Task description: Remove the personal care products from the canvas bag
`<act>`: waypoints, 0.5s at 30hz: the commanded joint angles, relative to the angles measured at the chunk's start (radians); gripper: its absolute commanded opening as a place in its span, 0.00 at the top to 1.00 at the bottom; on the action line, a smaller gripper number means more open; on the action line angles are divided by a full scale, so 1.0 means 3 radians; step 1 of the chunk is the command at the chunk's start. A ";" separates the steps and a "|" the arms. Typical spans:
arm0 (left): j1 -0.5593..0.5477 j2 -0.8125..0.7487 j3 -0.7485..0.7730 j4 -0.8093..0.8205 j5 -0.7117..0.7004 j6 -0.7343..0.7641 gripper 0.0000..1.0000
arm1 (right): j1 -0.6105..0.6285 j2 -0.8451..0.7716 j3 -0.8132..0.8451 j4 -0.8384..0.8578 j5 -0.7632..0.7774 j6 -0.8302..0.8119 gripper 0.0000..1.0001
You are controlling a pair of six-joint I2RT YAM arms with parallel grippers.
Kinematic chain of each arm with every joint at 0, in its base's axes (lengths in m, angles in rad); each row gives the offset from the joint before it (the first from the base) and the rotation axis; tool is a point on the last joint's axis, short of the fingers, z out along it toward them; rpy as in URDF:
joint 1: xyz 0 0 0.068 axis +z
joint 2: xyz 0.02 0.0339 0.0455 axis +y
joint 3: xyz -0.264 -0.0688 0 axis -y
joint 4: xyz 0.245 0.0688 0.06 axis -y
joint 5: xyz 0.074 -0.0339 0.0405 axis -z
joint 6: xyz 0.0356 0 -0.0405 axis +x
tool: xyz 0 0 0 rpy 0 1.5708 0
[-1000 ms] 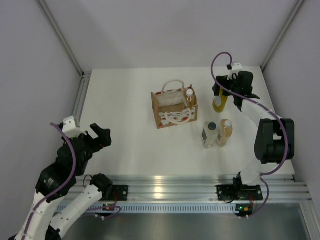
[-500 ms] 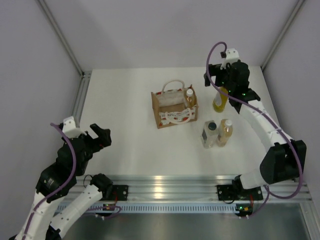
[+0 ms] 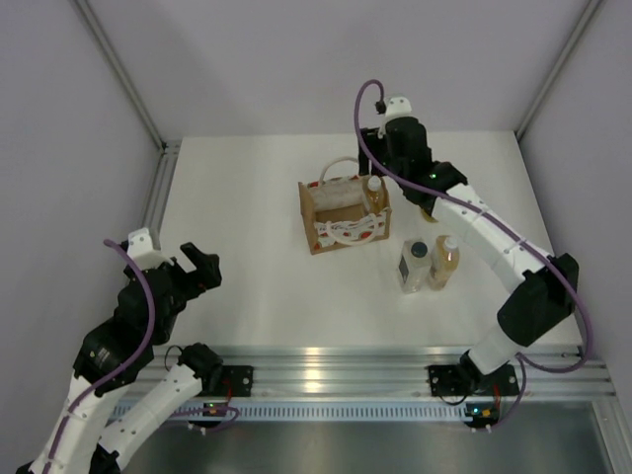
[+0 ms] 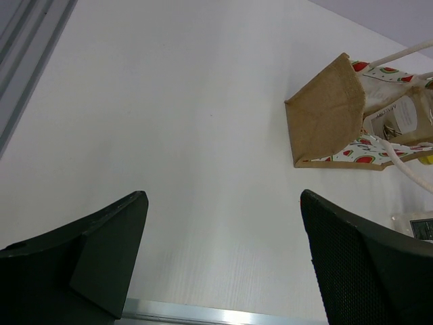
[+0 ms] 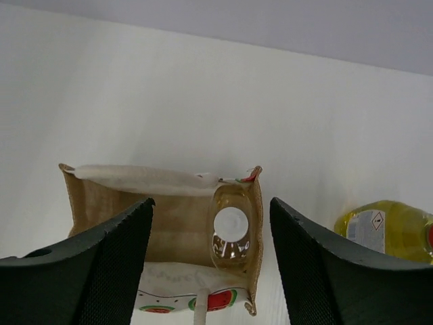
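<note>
The tan canvas bag [image 3: 344, 213] stands mid-table with its white handles up. Inside it, at its right end, an amber bottle with a white cap [image 5: 231, 223] stands upright. My right gripper [image 5: 211, 271] hovers above the bag, open, and in its wrist view that bottle's cap shows between the fingers with nothing gripped. A yellow bottle [image 5: 389, 230] rests on the table right of the bag, mostly hidden by my right arm in the top view. A clear bottle with a dark cap [image 3: 415, 265] and a second amber bottle [image 3: 444, 262] stand side by side nearer me. My left gripper [image 3: 188, 272] is open at the near left.
The bag [image 4: 331, 112] appears at the upper right of the left wrist view, with bare white table between it and the left fingers. Metal frame rails [image 3: 326, 360] run along the near edge, and grey walls close in the sides and back.
My right gripper has moved away from the yellow bottle at the back right and swung left to above the bag. The left arm has not moved.
</note>
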 commanded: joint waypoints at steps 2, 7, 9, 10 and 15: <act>-0.0003 0.0020 -0.0009 0.0096 -0.0045 0.0007 0.02 | 0.0077 0.0292 0.0282 -0.0502 0.0223 0.0110 0.34; -0.0008 0.0015 -0.0009 0.0101 -0.0045 0.0012 0.02 | 0.0092 0.0430 0.0257 -0.0569 0.0233 0.0104 0.36; -0.0003 0.0015 -0.0009 0.0096 -0.0040 0.0012 0.02 | 0.0087 0.0466 0.0251 -0.0579 0.0253 0.0099 0.35; -0.0003 0.0020 -0.0009 0.0096 -0.0045 0.0007 0.02 | 0.0087 0.0507 0.0251 -0.0584 0.0253 0.0094 0.34; -0.0003 0.0020 -0.0014 0.0101 -0.0035 0.0012 0.02 | 0.0052 0.0691 0.0292 -0.0579 0.0151 0.0074 0.36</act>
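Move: The white-capped bottle, standing in the right end of the canvas bag, is almost directly under the right hand, about 2 cm ahead and 22 cm below. The bag's middle lies 8 cm to its left at that depth. The yellow bottle stands on the table 7 cm ahead and 17 cm right; the black-capped bottle is some 16 cm back and 9 cm right. From the left hand, the white-capped bottle is about 28 cm ahead, 33 cm right and 19 cm below. Almost straight down, the right hand sinks about 9 cm towards the white-capped bottle in the bag's right end, quick at first, then easing off. On the way the wrist tips the fingers some 15 degrees further down and rolls a little, left side dropping. The fingers stay about two-thirds open and end close above the cap; contact can't be seen. ##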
